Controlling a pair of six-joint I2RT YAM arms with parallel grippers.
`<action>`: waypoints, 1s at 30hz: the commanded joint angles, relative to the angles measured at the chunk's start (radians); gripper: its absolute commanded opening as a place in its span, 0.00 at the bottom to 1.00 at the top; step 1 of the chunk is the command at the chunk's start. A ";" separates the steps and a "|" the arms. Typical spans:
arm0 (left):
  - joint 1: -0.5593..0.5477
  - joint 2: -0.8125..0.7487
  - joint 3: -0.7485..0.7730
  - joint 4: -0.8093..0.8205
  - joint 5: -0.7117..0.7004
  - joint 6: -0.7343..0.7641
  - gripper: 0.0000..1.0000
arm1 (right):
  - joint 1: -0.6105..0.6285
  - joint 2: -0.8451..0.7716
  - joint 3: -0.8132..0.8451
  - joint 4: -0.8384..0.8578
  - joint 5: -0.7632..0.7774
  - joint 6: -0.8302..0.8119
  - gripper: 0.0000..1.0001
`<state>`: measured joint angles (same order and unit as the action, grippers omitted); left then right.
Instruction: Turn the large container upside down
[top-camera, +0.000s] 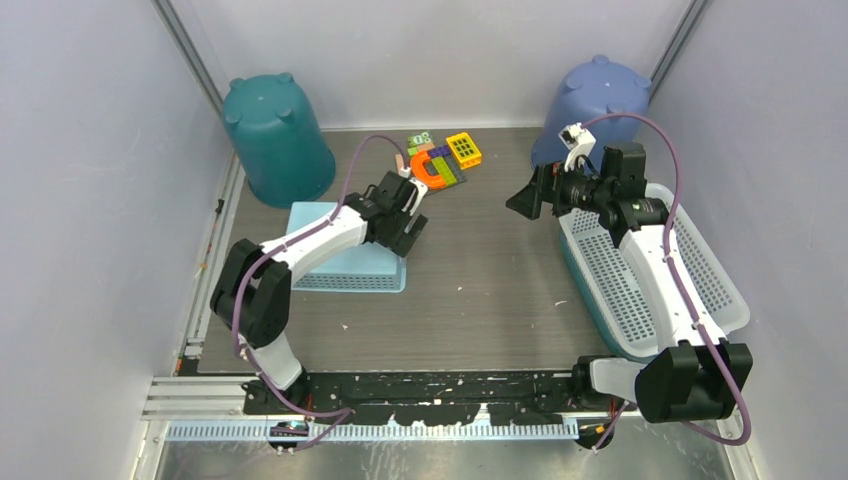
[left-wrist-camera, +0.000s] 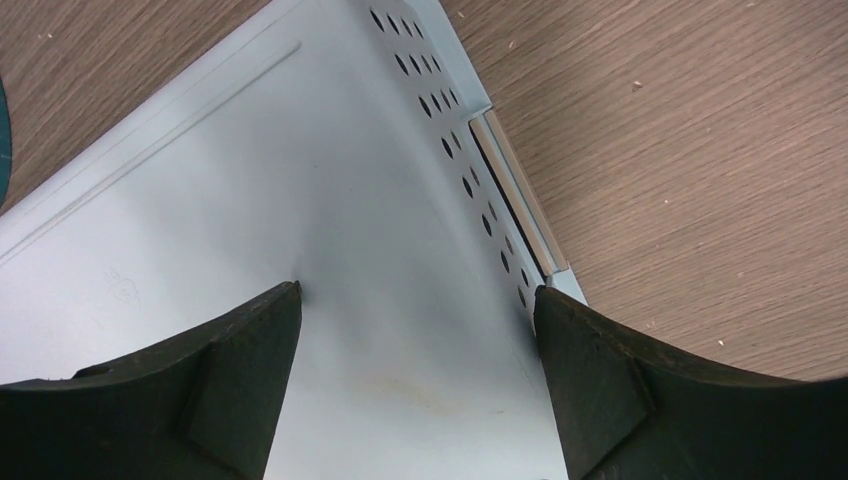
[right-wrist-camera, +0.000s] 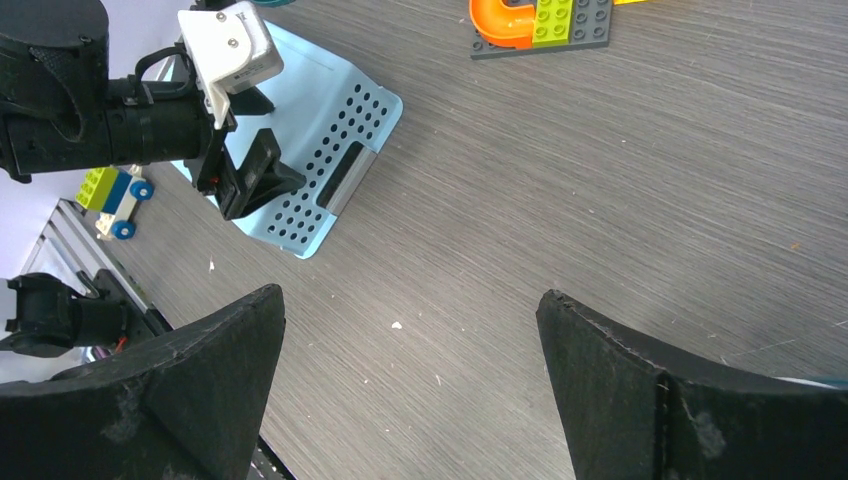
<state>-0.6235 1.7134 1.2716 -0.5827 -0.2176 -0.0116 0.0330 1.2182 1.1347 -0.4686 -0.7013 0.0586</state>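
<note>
A light-blue perforated container (top-camera: 350, 265) lies bottom up on the left of the table. In the left wrist view its flat base (left-wrist-camera: 300, 180) fills most of the picture. My left gripper (top-camera: 412, 225) is against its right end, open. One fingertip is over the base and the other at the edge of the perforated wall, with nothing gripped (left-wrist-camera: 417, 290). A larger white perforated basket (top-camera: 650, 270) sits upright at the right, under my right arm. My right gripper (top-camera: 520, 200) hangs open above bare table (right-wrist-camera: 410, 293), pointing left toward the light-blue container (right-wrist-camera: 345, 120).
An upturned teal bucket (top-camera: 278, 140) stands at the back left and an upturned blue bucket (top-camera: 595, 105) at the back right. Toy bricks (top-camera: 440, 160) lie at the back centre. Grey walls close in both sides.
</note>
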 joint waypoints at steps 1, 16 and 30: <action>0.028 -0.020 -0.042 -0.032 0.032 -0.024 0.86 | -0.003 0.009 0.001 0.050 -0.016 0.009 1.00; 0.143 -0.111 -0.135 -0.042 0.061 0.044 0.85 | -0.002 0.017 0.002 0.053 -0.018 0.014 1.00; 0.251 -0.130 -0.175 -0.037 0.107 0.177 0.85 | -0.002 0.010 0.002 0.052 -0.023 0.015 1.00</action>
<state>-0.4171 1.5948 1.1389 -0.5724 -0.1471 0.1249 0.0326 1.2373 1.1328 -0.4564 -0.7021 0.0635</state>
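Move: The upturned light-blue container's middle lies some 13 cm left of the left hand, about 1 cm back and 5 cm below, its right wall already at the hand. The teal container stands about 17 cm ahead and 27 cm left of this hand, and the toy bricks roughly 15 cm ahead and 8 cm right. From the right hand the light-blue container lies about 39 cm left and 10 cm back, 20 cm lower. Left hand keeps its right finger against the light-blue container's right wall, pushing it about 8 cm left. ##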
